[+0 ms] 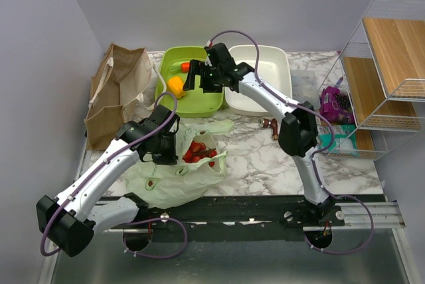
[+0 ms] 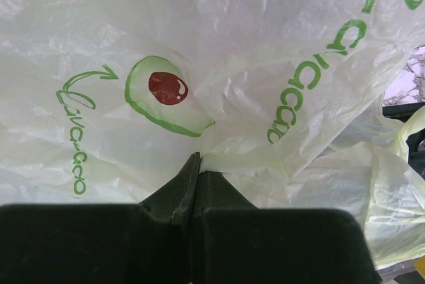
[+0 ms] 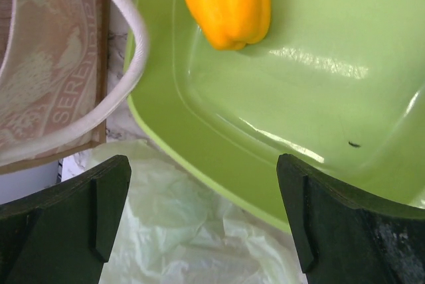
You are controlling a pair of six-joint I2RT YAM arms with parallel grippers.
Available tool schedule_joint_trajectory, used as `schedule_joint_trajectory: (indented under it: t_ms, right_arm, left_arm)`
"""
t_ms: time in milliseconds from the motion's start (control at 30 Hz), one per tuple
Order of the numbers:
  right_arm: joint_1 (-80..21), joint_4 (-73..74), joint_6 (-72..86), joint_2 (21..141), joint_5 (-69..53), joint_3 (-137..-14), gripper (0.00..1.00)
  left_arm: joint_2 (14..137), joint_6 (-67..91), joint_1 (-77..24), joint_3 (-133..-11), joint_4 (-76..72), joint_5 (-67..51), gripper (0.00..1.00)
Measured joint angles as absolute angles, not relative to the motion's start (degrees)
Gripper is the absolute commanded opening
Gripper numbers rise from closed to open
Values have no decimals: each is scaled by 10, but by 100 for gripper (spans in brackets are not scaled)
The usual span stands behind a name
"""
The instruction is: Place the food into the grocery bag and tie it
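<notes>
The pale-green grocery bag (image 1: 174,181) with avocado prints lies on the table's near left, its mouth open. Red cherry tomatoes (image 1: 198,152) sit inside it. My left gripper (image 1: 167,146) is shut on a fold of the bag's plastic (image 2: 232,45) at the mouth's left edge; the jaws meet on the film (image 2: 195,162). The yellow bell pepper (image 1: 176,86) lies in the green bin (image 1: 199,103) and also shows in the right wrist view (image 3: 229,2). My right gripper (image 1: 191,75) is open and empty above the bin's near rim (image 3: 201,161), short of the pepper. No cabbage shows.
A brown paper bag (image 1: 116,95) stands left of the green bin. A white bin (image 1: 269,91) is to its right. A small red-orange item (image 1: 185,66) lies at the green bin's back. A wire shelf (image 1: 385,78) and a purple packet (image 1: 335,103) stand at far right.
</notes>
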State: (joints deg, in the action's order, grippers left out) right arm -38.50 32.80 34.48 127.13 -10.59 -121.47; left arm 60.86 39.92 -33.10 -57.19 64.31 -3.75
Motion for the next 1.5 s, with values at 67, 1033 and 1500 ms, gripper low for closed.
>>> schedule_joint_trajectory:
  t_ms: [67, 1033, 1500]
  right_arm:
    - [-381, 321, 345, 1298, -115, -1230, 100]
    - [-375, 20, 336, 1471, -123, -1266, 100]
    - [-421, -62, 176, 1507, -47, -1292, 100]
  left_arm:
    - [609, 400, -331, -572, 649, -37, 0]
    - [604, 414, -331, -586, 695, -19, 0]
    - [617, 409, -331, -594, 696, -19, 0]
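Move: The yellow pepper lies about 9 cm ahead of the open right hand, roughly 9 cm to its left and 13 cm below, in the green tray. The tray's middle is about 6 cm to the right of the pepper and 1 cm farther out; the carrot is some 7 cm to the right of the pepper and 8 cm farther out. The left hand has the pepper roughly 34 cm ahead, 2 cm to its left and 10 cm lower. Forward, leftward and down over the green tray, the right hand closes in on the yellow pepper, each way by some 8 to 9 cm. The descent is done before the last third; from there the hand mainly slides left while the wrist tips the wide-open fingers up towards level by about 30 degrees. The left hand keeps its pinch on the grocery bag's rim, easing a centimetre or so back and left. ##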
